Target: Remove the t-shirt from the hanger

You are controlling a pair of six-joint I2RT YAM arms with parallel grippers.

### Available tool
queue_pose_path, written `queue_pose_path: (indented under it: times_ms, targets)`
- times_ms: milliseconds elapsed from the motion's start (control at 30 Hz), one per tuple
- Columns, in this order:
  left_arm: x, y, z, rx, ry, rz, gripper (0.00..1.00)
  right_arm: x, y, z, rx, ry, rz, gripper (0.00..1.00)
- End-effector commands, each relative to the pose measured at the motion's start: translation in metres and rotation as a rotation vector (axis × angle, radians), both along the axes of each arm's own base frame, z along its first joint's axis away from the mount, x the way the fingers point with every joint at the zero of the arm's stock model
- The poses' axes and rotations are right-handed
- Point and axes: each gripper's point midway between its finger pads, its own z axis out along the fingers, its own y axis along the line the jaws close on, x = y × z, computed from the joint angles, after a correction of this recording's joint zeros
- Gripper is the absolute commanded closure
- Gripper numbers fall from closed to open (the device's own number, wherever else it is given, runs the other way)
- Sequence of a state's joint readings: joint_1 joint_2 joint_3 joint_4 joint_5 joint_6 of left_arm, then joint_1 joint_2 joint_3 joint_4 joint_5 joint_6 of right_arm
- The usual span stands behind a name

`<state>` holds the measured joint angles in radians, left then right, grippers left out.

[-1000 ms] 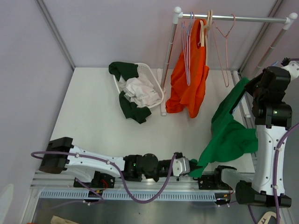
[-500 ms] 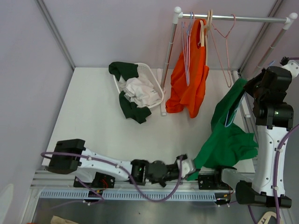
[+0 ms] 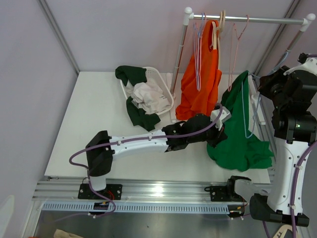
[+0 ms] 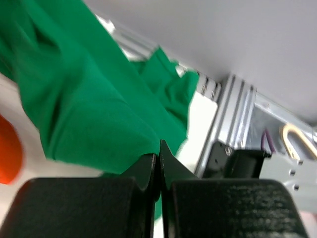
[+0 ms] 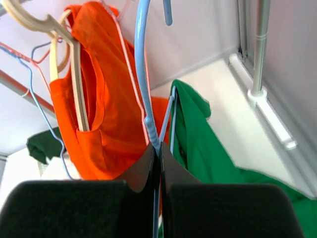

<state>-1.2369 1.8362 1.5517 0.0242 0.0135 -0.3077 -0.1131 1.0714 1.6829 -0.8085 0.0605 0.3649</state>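
A green t-shirt (image 3: 240,141) hangs on a light blue wire hanger (image 3: 246,111) at the right of the table. Its lower part rests bunched on the table. My right gripper (image 3: 257,82) is shut on the hanger's neck (image 5: 140,74) and holds it up, with the shirt (image 5: 198,139) draped just below the jaws (image 5: 158,151). My left gripper (image 3: 221,123) reaches across the table to the shirt's left side. It is shut on a fold of the green fabric (image 4: 89,114), pinched at the fingertips (image 4: 159,154).
A clothes rail (image 3: 257,20) at the back carries an orange shirt (image 3: 200,89) on a hanger and a bare pink hanger (image 3: 233,49). A white basket (image 3: 148,94) of clothes stands at the back left, with a dark green garment (image 3: 141,116) spilling out.
My left arm has swung from the near edge up to the middle right, carrying the shirt's fabric with it. The shirt has bunched closer under the hanger. The right gripper has shifted slightly.
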Motion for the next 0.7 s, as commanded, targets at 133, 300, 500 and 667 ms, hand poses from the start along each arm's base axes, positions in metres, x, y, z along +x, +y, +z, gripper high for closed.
queue_pose_path:
  times_ms: [133, 300, 500, 667]
  targets:
    - [-0.03, -0.007, -0.032, 0.05, 0.123, -0.106, 0.99, 0.028, 0.012, 0.061, -0.182, -0.229, 0.136, 1.0]
    - [-0.041, -0.001, -0.037, 0.034, 0.143, -0.136, 0.99, 0.054, 0.022, 0.062, -0.151, -0.221, 0.204, 1.0]
    - [-0.012, -0.005, -0.043, 0.087, 0.095, -0.051, 0.99, 0.032, 0.016, 0.035, -0.054, -0.017, 0.14, 1.0]
    - [0.003, -0.01, -0.024, 0.069, 0.046, -0.013, 0.99, -0.001, 0.005, 0.015, -0.072, 0.043, 0.067, 1.0]
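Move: The left hand holds the green t-shirt by one edge; the cloth's middle lies about 15 cm to its right, 8 cm ahead and 15 cm lower, and the blue hanger's middle some 14 cm right, 12 cm ahead and 8 cm above. From the right hand, which holds that hanger, the t-shirt is nearly straight below, by about 33 cm; the pink hanger hangs 18 cm ahead, 6 cm left and slightly lower, the orange shirt 17 cm ahead, 19 cm left and 15 cm lower. Both grips stay shut, left on the t-shirt's edge, right on the blue hanger. The left hand tugs down about 6 cm and slightly back, then starts to rise again, while the right swings the hanger forward some 6 cm, rising a little and turning about 10 degrees counter-clockwise, then draws it halfway back. ##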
